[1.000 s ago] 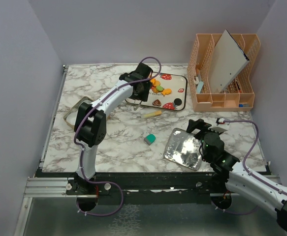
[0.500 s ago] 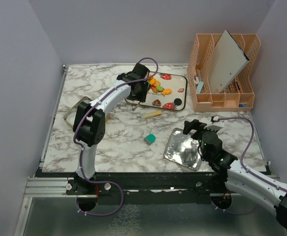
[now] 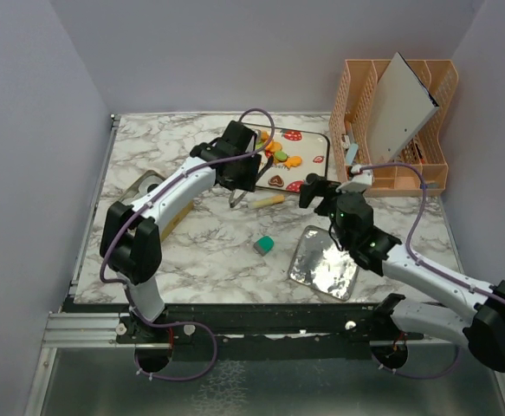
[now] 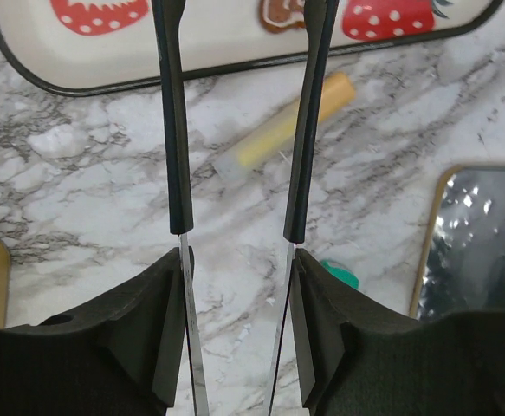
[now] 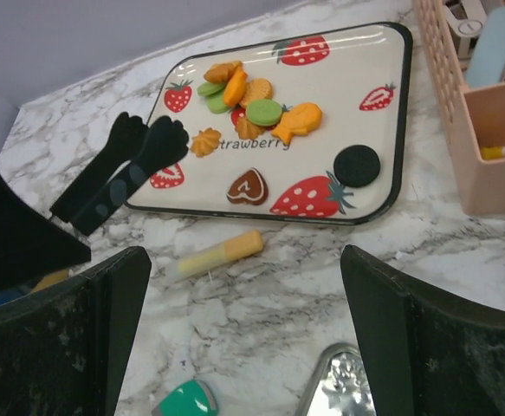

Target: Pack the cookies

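Note:
The cookies (image 5: 252,100) lie in a pile on the strawberry-print tray (image 5: 397,130), with a black round one (image 5: 357,165) and a brown heart (image 5: 249,186) apart near its front. The top view shows the cookies (image 3: 280,156) beside my left wrist. My left gripper (image 4: 235,286) (image 3: 239,186) is shut on black-tipped metal tongs (image 4: 172,130). Their paw-shaped tips (image 5: 148,139) hang over the tray's left edge with nothing between them. My right gripper (image 5: 243,260) (image 3: 317,192) is open and empty over the table just in front of the tray.
A yellow stick (image 5: 217,254) and a teal block (image 5: 185,401) lie on the marble in front of the tray. A foil tin (image 3: 326,264) sits near the right arm. An orange organizer (image 3: 395,173) stands back right, and a flat tin (image 3: 139,195) is at the left.
The left gripper has drawn the tongs back from over the cookies toward the tray's near-left edge. The right arm has reached forward from above the foil tin toward the tray.

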You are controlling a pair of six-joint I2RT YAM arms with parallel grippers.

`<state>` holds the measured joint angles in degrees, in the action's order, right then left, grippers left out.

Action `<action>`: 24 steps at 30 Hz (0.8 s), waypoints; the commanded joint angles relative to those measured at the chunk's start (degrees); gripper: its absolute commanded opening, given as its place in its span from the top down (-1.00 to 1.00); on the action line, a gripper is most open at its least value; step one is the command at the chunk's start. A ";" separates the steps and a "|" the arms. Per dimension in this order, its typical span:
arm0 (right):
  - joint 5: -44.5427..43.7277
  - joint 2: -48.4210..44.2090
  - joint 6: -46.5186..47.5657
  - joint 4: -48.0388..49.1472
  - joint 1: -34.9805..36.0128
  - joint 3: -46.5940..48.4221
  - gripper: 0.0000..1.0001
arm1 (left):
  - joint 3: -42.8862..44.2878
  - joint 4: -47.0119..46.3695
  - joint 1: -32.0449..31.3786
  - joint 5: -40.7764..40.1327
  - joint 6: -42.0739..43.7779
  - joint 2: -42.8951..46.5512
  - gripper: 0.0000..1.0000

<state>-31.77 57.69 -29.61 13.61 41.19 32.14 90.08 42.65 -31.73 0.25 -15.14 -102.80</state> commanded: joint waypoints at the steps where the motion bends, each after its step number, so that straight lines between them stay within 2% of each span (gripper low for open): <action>1: 1.50 7.74 3.62 -0.52 -0.09 7.42 -1.00 | -4.24 -4.49 -2.06 5.91 1.18 6.22 -0.04; 14: 7.96 24.08 7.28 0.77 -3.40 21.02 -1.00 | -14.09 -11.27 -5.24 11.45 4.03 16.12 -0.03; 24: 9.22 26.37 5.08 -1.95 -4.80 19.56 -1.00 | -16.71 -15.49 -5.97 13.31 5.30 20.74 -0.02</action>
<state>-24.14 83.96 -23.59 13.30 36.84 52.42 74.81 31.68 -37.26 11.46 -11.03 -86.00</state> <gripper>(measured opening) 0.997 0.516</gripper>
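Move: The left hand still holds the black-headed tongs, their empty heads some 7 cm ahead of it, 6 cm to its right and 5 cm lower. From the open right hand those heads lie about 9 cm ahead, 10 cm left and 6 cm below. Down on the tray, the heart cookie is about 10 cm ahead and 8 cm left of the right hand, the black cookie 10 cm ahead and 3 cm right; the yellow tube lies 5 cm ahead, 9 cm left. Forward and to its left goes the right hand, about 8 cm out and 5 cm across, sinking slightly at the end with its fingers wide open, to bring them up to the heads of the tongs. Meanwhile the left hand draws back some 7 cm from the tray, drifting right and rising 4 to 5 cm, turning clockwise and keeping its grip on the tongs. ##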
